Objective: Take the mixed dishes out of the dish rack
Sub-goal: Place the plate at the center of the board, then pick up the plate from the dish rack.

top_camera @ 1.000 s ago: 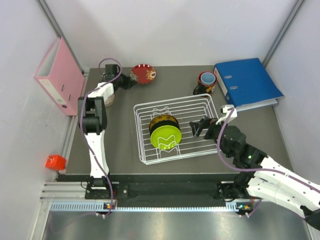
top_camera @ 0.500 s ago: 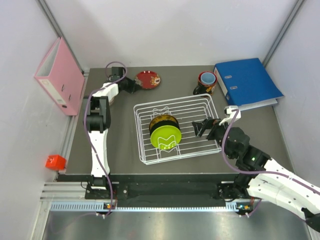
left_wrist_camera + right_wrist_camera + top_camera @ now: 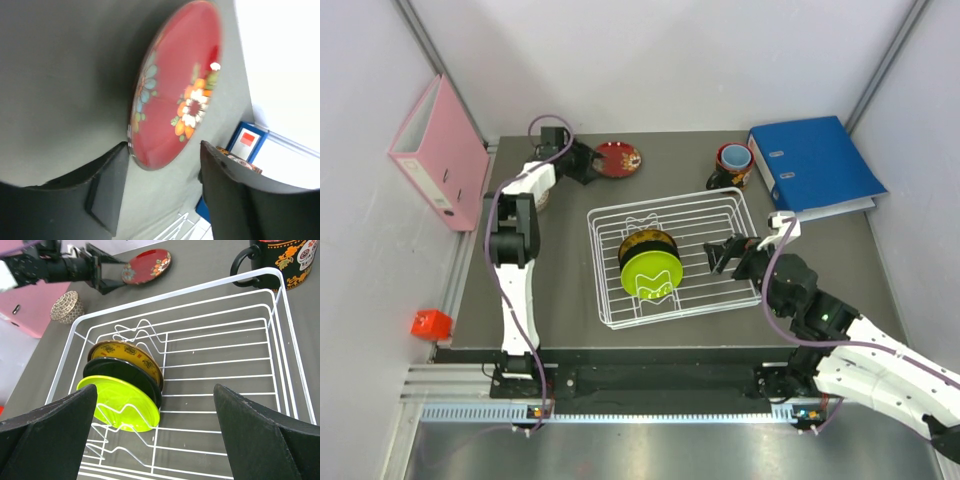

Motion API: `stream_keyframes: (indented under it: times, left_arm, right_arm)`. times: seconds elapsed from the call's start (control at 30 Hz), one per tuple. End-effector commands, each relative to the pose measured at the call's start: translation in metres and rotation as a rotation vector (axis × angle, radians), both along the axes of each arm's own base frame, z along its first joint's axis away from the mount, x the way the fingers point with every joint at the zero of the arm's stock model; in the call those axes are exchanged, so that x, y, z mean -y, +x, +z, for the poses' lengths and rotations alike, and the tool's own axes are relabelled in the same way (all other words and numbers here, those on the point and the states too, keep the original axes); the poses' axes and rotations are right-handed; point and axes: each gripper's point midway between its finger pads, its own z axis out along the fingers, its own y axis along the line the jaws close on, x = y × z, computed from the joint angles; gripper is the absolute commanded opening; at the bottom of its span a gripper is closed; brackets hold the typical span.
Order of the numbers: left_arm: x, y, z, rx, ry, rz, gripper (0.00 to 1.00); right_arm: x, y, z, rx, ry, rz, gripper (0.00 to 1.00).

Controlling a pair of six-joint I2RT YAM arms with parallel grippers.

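Note:
The white wire dish rack (image 3: 715, 215) sits mid-table. In its dividers stand the lime-green bowl (image 3: 651, 273) and the yellow-and-black plate (image 3: 644, 243), on edge. The right wrist view shows the lime-green bowl (image 3: 120, 402), a black dish behind it, then the yellow plate (image 3: 125, 357). The red gold-patterned bowl (image 3: 618, 158) lies on the table behind the rack. My left gripper (image 3: 588, 163) is open, its jaws either side of the red bowl's rim (image 3: 177, 85). My right gripper (image 3: 725, 252) is open and empty over the rack's right half (image 3: 280, 340).
The dark mug (image 3: 732, 165) stands by the rack's far right corner, next to the blue binder (image 3: 815, 165). The small beige bowl (image 3: 66, 306) sits left of the rack, by the left arm. A pink binder (image 3: 438, 150) leans at the far left.
The left gripper moved the tilted red bowl right and laid it flat on the table, then opened and drew back slightly. The right gripper shifted a little to the right.

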Motion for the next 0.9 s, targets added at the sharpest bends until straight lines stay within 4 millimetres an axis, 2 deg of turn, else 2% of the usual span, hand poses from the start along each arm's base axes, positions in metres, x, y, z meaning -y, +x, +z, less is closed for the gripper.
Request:
stream_keyframes:
  times: [0.0,0.03,0.1,0.13,0.17,0.2,0.23,0.3,0.33,0.37,0.4,0.43,0.47,0.5,0.53,0.57,0.6,0.63,0.67,0.7,0.73,0.77,0.8,0.83,0.87]
  left_arm:
    - [0.008,0.013,0.177,0.411,0.037,-0.028,0.82]
    - [0.013,0.011,0.193,0.444,0.04,-0.033,0.91]
    - [0.016,0.004,0.233,0.518,0.046,-0.043,0.92]
    - [0.018,0.001,0.245,0.538,0.057,-0.041,0.93]
    - [0.018,-0.009,0.27,0.584,0.067,-0.038,0.94]
    - [0.018,-0.015,0.276,0.601,0.096,-0.044,0.99]
    - [0.019,-0.026,0.296,0.636,0.109,-0.042,0.99]
    - [0.016,-0.039,0.297,0.634,0.142,-0.052,0.99]
    - [0.014,-0.054,0.316,0.665,0.152,-0.05,0.99]
    - [0.013,-0.062,0.307,0.662,0.197,-0.068,0.99]
    - [0.019,-0.074,0.31,0.679,0.221,-0.09,0.99]
    - [0.023,-0.1,0.337,0.748,0.249,-0.103,0.99]
    - [0.022,-0.109,0.316,0.748,0.379,-0.121,0.99]
    - [0.055,-0.134,0.318,0.792,0.427,-0.197,0.99]
    - [0.064,-0.166,0.344,0.89,0.488,-0.207,0.99]
    - [0.077,-0.182,0.316,0.91,0.627,-0.295,0.99]
    - [0.109,-0.209,0.311,0.949,0.687,-0.342,0.99]
    - [0.116,-0.231,0.317,1.004,0.731,-0.356,0.99]
    - [0.123,-0.242,0.282,0.999,0.862,-0.444,0.99]
    - [0.141,-0.263,0.27,1.011,0.92,-0.501,0.99]
    - [0.146,-0.276,0.26,1.022,0.963,-0.553,0.99]
    - [0.146,-0.286,0.227,1.008,1.061,-0.652,0.99]
    - [0.156,-0.304,0.215,1.023,1.084,-0.714,0.99]
    - [0.154,-0.316,0.21,1.033,1.095,-0.756,0.99]
    - [0.148,-0.325,0.189,1.01,1.133,-0.799,0.99]
  right_arm:
    - [-0.005,0.001,0.008,0.016,0.039,0.005,1.0]
    - [-0.005,0.001,0.009,0.017,0.041,0.005,1.0]
    - [-0.006,0.001,0.01,0.015,0.048,0.007,1.0]
    - [-0.006,0.001,0.01,0.015,0.047,0.006,1.0]
    - [-0.006,0.0,0.013,0.018,0.055,0.008,1.0]
    - [-0.006,0.0,0.015,0.02,0.064,0.008,1.0]
    - [-0.006,-0.001,0.016,0.021,0.071,0.01,1.0]
    - [-0.005,-0.002,0.017,0.019,0.075,0.01,1.0]
    - [-0.003,-0.002,0.02,0.026,0.082,0.007,1.0]
    - [-0.003,-0.003,0.02,0.025,0.082,0.01,1.0]
    - [-0.002,-0.004,0.02,0.022,0.08,0.007,1.0]
    - [0.0,-0.005,0.022,0.025,0.083,0.005,1.0]
    - [0.002,-0.004,0.022,0.026,0.08,-0.005,1.0]
    - [0.003,-0.005,0.02,0.022,0.072,-0.007,0.99]
    - [0.005,-0.005,0.023,0.029,0.072,-0.012,1.0]
    - [0.009,-0.004,0.022,0.031,0.061,-0.026,1.0]
    - [0.011,-0.004,0.022,0.034,0.057,-0.032,1.0]
    - [0.012,-0.005,0.025,0.042,0.058,-0.034,1.0]
    - [0.015,-0.004,0.027,0.054,0.04,-0.045,1.0]
    - [0.017,-0.004,0.029,0.058,0.031,-0.048,1.0]
    - [0.018,-0.003,0.035,0.068,0.035,-0.052,1.0]
    - [0.019,-0.002,0.038,0.074,0.028,-0.06,1.0]
    - [0.02,-0.002,0.04,0.076,0.026,-0.062,1.0]
    - [0.021,-0.001,0.044,0.081,0.03,-0.068,1.0]
    - [0.022,-0.002,0.046,0.084,0.031,-0.069,1.0]
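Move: The left hand is empty beside the red plate, whose middle lies about 6 cm to its right, 2 cm ahead and 4 cm below. The gold patterned dish in the rack stands some 27 cm back and 15 cm to its right, at about its height, with the black dish 3 cm and the green plate 6 cm nearer the base than the gold one. From the right hand, the gold dish is roughly 11 cm ahead, 14 cm left and 14 cm below. The left fingers come free of the red plate's rim, spreading to full width as the hand shoots up about 30 cm. Then it sweeps back and right, away from the plate and over the rack towards the gold dish, sinking about 10 cm at the end; the wrist first tips the fingers up, then rolls its left side up and swings clockwise. ##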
